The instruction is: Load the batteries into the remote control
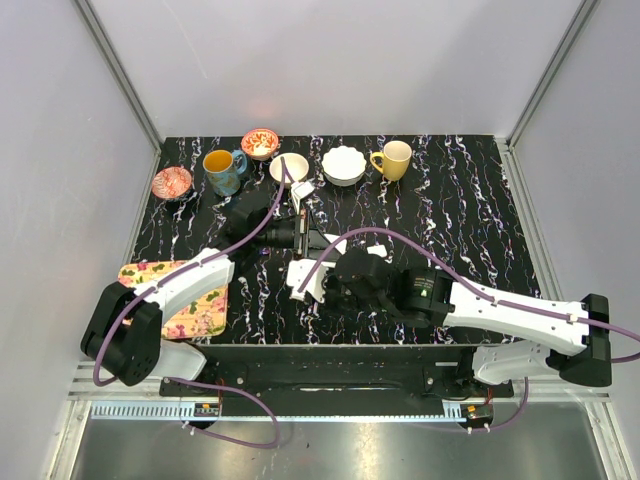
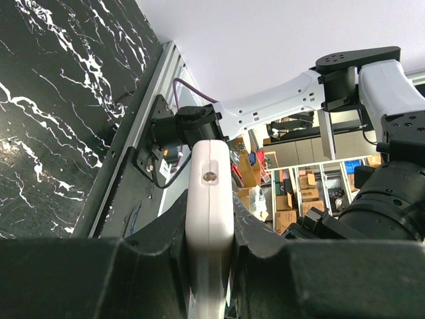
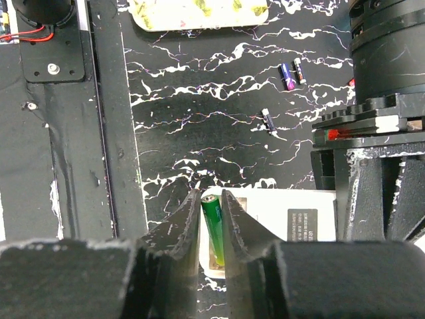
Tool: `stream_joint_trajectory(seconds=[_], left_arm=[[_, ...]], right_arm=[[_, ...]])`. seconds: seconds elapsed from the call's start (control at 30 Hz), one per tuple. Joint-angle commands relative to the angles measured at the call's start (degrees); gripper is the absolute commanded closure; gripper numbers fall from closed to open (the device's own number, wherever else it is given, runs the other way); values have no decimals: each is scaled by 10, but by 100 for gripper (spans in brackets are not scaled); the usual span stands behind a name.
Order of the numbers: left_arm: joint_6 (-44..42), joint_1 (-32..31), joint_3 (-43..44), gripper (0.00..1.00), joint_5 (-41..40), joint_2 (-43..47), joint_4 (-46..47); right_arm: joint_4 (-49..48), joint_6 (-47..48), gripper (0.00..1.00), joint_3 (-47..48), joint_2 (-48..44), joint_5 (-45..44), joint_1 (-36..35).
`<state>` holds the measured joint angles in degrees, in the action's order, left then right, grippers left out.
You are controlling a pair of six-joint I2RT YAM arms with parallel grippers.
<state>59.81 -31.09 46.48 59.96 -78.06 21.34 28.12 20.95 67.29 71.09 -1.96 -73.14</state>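
The white remote control [image 3: 279, 212] is held up above the black marbled table with its back up and its battery bay open at one end. It also shows in the top view [image 1: 303, 278]. My right gripper [image 3: 212, 219] is shut on a green battery [image 3: 214, 226] and holds it over the open bay. My left gripper [image 2: 210, 219] is shut on the remote's edge [image 2: 210, 186] and grips the other end of the remote in the right wrist view [image 3: 372, 166]. Three more small batteries [image 3: 287, 75] [image 3: 300, 70] [image 3: 267, 121] lie loose on the table beyond the remote.
A floral tray [image 1: 185, 295] lies at the near left. Along the back stand a blue mug [image 1: 222, 170], a white cup [image 1: 289, 167], a white scalloped bowl [image 1: 343, 165], a yellow mug [image 1: 393, 158] and two red bowls [image 1: 260, 143] [image 1: 172, 182]. A small white flat piece [image 1: 302, 188] shows by my right gripper.
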Motion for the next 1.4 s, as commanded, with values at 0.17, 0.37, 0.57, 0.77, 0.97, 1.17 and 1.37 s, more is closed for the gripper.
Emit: stream_joint_trajectory(seconds=[0.17, 0.37, 0.57, 0.77, 0.97, 1.17, 1.37], left_arm=[[63, 2, 14, 100, -3, 9, 78], [65, 2, 12, 100, -6, 10, 78], [65, 2, 10, 100, -6, 10, 78], [65, 1, 9, 100, -5, 6, 77], [65, -3, 5, 100, -7, 3, 79], [63, -5, 5, 100, -10, 0, 77], [56, -6, 2, 100, -12, -3, 71]], right_arm=[[25, -17, 74, -21, -14, -32, -7], [12, -21, 72, -23, -18, -45, -8], [-3, -24, 68, -27, -24, -63, -7], [-24, -31, 59, -28, -30, -75, -8], [-44, -42, 50, -22, -36, -102, -7], [-59, -52, 44, -22, -42, -128, -7], [-63, -68, 33, -10, -43, -155, -7]])
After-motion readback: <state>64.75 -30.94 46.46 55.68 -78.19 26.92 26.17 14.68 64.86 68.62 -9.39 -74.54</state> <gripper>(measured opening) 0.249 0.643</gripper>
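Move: The right fingertips still straddle the green battery's upper end, its lower end in the remote's compartment, centred about 1 cm ahead and 2 cm below that hand. The left hand holds the remote farther out; from it the compartment lies roughly 7 cm back and 2 cm below. From the right hand, a loose battery lies about 15 cm left, 5 cm ahead, and the white cover some 17 cm right, 10 cm ahead, both about 20 cm below. Letting go of the green battery, the right fingers spread from about a fifth to nearly two thirds open, while that hand eases about 1 cm to its right, slightly forward, turning some 8 degrees clockwise. The left hand keeps its grip on the remote and carries it up, then also forward, about 1.5 cm each way, with a slight counter-clockwise turn. ##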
